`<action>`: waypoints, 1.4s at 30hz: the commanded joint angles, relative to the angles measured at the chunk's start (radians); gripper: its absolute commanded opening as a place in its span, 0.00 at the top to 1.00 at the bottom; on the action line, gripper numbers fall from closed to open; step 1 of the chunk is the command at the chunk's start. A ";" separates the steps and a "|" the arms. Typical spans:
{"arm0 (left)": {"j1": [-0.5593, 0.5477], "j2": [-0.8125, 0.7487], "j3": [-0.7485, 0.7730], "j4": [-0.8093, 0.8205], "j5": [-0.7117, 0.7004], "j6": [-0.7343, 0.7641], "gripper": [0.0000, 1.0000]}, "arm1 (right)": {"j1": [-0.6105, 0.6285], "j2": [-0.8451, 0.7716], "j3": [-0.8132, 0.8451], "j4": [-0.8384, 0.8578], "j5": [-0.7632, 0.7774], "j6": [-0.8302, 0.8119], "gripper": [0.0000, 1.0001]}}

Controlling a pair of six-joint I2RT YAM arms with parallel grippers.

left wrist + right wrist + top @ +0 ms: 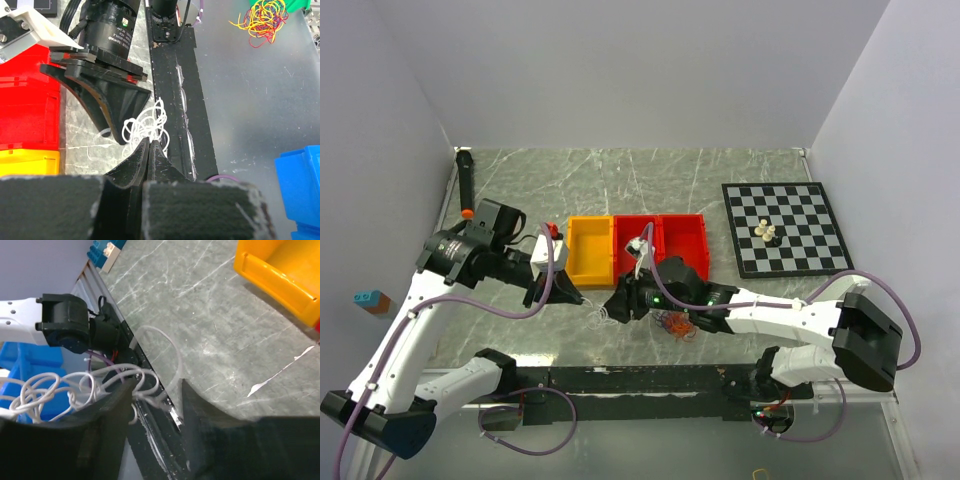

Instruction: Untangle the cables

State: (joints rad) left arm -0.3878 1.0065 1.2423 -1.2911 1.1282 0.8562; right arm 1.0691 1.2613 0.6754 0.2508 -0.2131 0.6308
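Observation:
A white cable [602,316] forms a small loose clump of loops between my two grippers, near the table's front edge. In the left wrist view the white cable [147,120] starts right at the tips of my left gripper [150,143], whose jaws are pressed together on a strand. My left gripper [577,298] sits just left of the clump. My right gripper [156,385] stands open, with the white cable [100,380] draped over one finger and one loop crossing the gap. An orange-red cable clump [675,325] lies beside the right arm. My right gripper [618,304] is at the white clump's right side.
A yellow bin [590,250] and two red bins [682,238] stand just behind the grippers. A chessboard [800,215] with a few pieces [767,233] lies at the back right. The black front rail [172,90] runs beside the white clump. A blue box [300,185] sits off the table.

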 commanded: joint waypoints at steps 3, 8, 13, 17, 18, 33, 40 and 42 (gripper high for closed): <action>-0.002 0.006 0.046 0.006 0.022 0.023 0.99 | -0.006 -0.016 0.044 0.033 0.013 0.021 0.82; -0.003 0.006 0.072 0.007 -0.002 0.004 0.99 | -0.014 -0.071 -0.020 -0.010 0.072 0.036 1.00; 0.000 0.006 0.097 0.001 -0.033 -0.005 0.99 | -0.020 -0.140 -0.083 -0.070 0.147 0.040 1.00; -0.003 0.007 0.164 -0.028 -0.105 -0.006 0.99 | -0.020 -0.187 -0.120 -0.221 0.288 0.076 1.00; -0.003 0.009 0.192 -0.034 -0.123 -0.008 0.99 | -0.020 -0.195 -0.131 -0.247 0.326 0.090 1.00; -0.003 -0.207 0.238 0.719 -0.827 -0.566 0.99 | -0.024 -0.273 -0.207 -0.723 0.636 0.434 1.00; -0.002 -0.255 0.223 1.038 -1.300 -0.700 0.99 | -0.024 -0.303 -0.247 -0.736 0.636 0.461 1.00; 0.000 -0.256 0.233 1.084 -1.344 -0.701 0.99 | -0.023 -0.306 -0.257 -0.733 0.636 0.464 1.00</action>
State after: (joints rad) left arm -0.3889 0.7475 1.4483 -0.4442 0.0586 0.2512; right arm 1.0492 0.9703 0.4431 -0.4385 0.3893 1.0588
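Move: The white cable, whose upper end my left fingers still hold, hangs in loops between my open right fingers, its middle about 1 cm back and 1 cm to the left of my right hand. From my left hand that middle is some 6 cm to the right, 1 cm ahead and 8 cm below. The orange-and-purple bundle lies about 17 cm right, 2 cm ahead and 15 cm below my right hand; the yellow bin, 18 cm ahead, 4 cm left and 14 cm down. I shut my right fingers on the white cable and carry it about 18 cm right and 12 cm down towards the orange-and-purple bundle, turning clockwise until the fingers point forward and down. Keeping its pinch, my left hand eases off, then swings about 24 cm up with 11 cm each left and forward, away from my right hand, its fingers coming round from rightward to forward and slightly up. ##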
